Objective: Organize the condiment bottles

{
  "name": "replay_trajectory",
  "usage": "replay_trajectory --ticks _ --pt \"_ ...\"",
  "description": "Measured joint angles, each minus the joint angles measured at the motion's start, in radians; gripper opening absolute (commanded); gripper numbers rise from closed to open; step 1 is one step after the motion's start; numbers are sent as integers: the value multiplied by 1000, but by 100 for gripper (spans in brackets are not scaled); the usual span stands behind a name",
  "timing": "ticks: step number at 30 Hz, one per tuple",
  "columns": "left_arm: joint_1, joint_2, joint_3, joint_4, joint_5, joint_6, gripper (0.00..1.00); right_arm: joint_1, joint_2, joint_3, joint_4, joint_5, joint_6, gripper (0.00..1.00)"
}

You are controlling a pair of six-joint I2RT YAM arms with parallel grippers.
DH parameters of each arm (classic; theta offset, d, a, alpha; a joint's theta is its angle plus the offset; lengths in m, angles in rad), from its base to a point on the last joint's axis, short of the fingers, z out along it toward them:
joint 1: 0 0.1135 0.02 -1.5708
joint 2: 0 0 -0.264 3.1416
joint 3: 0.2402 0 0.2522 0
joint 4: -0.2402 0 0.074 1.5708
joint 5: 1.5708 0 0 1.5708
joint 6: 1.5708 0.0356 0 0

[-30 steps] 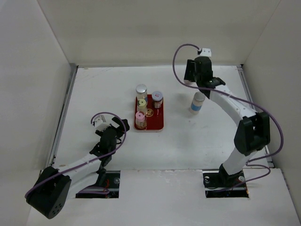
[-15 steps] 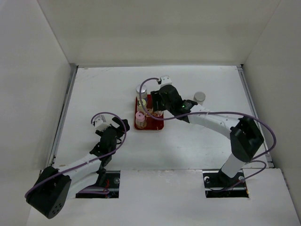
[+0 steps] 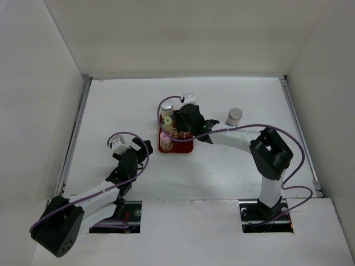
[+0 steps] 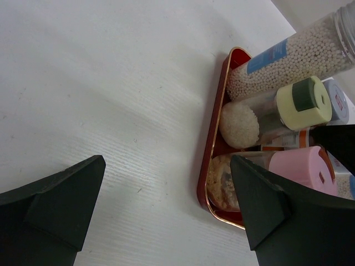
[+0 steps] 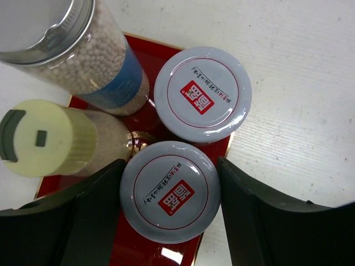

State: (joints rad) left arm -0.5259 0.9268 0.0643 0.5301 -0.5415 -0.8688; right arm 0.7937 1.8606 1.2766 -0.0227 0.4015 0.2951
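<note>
A red tray [image 3: 186,147] holds several condiment bottles: a silver-capped one with white beads [image 5: 83,52], a yellow-green-capped one [image 5: 47,138], a pink-capped one [image 3: 165,136] and two with grey-white red-logo caps [image 5: 202,94]. My right gripper [image 3: 184,126] is over the tray. In the right wrist view it [image 5: 171,164] is shut on the nearer red-logo bottle [image 5: 170,199], its jaws against both sides of the cap. One more bottle [image 3: 234,116] stands on the table to the right. My left gripper [image 3: 143,147] is open and empty, left of the tray [image 4: 213,166].
White walls close in the table on the left, back and right. The right arm [image 3: 238,136] reaches across the middle of the table, from its base at the near right to the tray.
My right arm swung left from the back right of the table to the tray, and its gripper now sits around a red-logo bottle there. The left arm has not moved.
</note>
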Motion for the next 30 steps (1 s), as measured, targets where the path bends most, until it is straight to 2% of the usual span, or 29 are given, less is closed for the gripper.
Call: replay_trajectory --ticks 5,13,18,21,24,27,30 --pt "0 2 0 6 0 0 100 3 12 1 26 30 0 77" --pt "0 12 0 10 1 0 100 25 -27 5 29 55 0 85" --pt "0 12 0 13 1 0 100 39 -195 -58 -31 60 5 86" --pt "0 12 0 13 1 0 100 32 -343 -134 -48 79 15 90" --pt "0 14 0 13 1 0 100 -30 -473 -200 -56 123 16 100" --pt "0 17 0 14 1 0 100 -172 -546 -242 -55 189 7 100" --pt "0 20 0 15 1 0 100 -293 -549 -269 -60 231 4 100"
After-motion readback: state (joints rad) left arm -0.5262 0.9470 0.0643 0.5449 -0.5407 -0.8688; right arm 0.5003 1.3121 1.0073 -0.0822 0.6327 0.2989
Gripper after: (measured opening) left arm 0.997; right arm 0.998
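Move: The short grey-lidded jar is already standing in the red tray between the right fingers, its middle about 3 cm below the hand point. The last condiment bottle, still outside the tray, is roughly 19 cm to the right and 3 cm farther out; from the left hand it is about 38 cm right and 10 cm ahead. The other grey-lidded jar is some 5 cm straight ahead of the right hand, the yellow-lidded bottle 6 cm left and 1 cm ahead. The short grey-lidded jar is let go as the right fingers spread from their grip to fully open. The hand then rises about 12 cm, drawing back some 4 cm at first, and sweeps fast to the right, roughly 20 cm, towards the last bottle. On the way the wrist turns nearly 30 degrees clockwise and its fingertips tip up a little. ##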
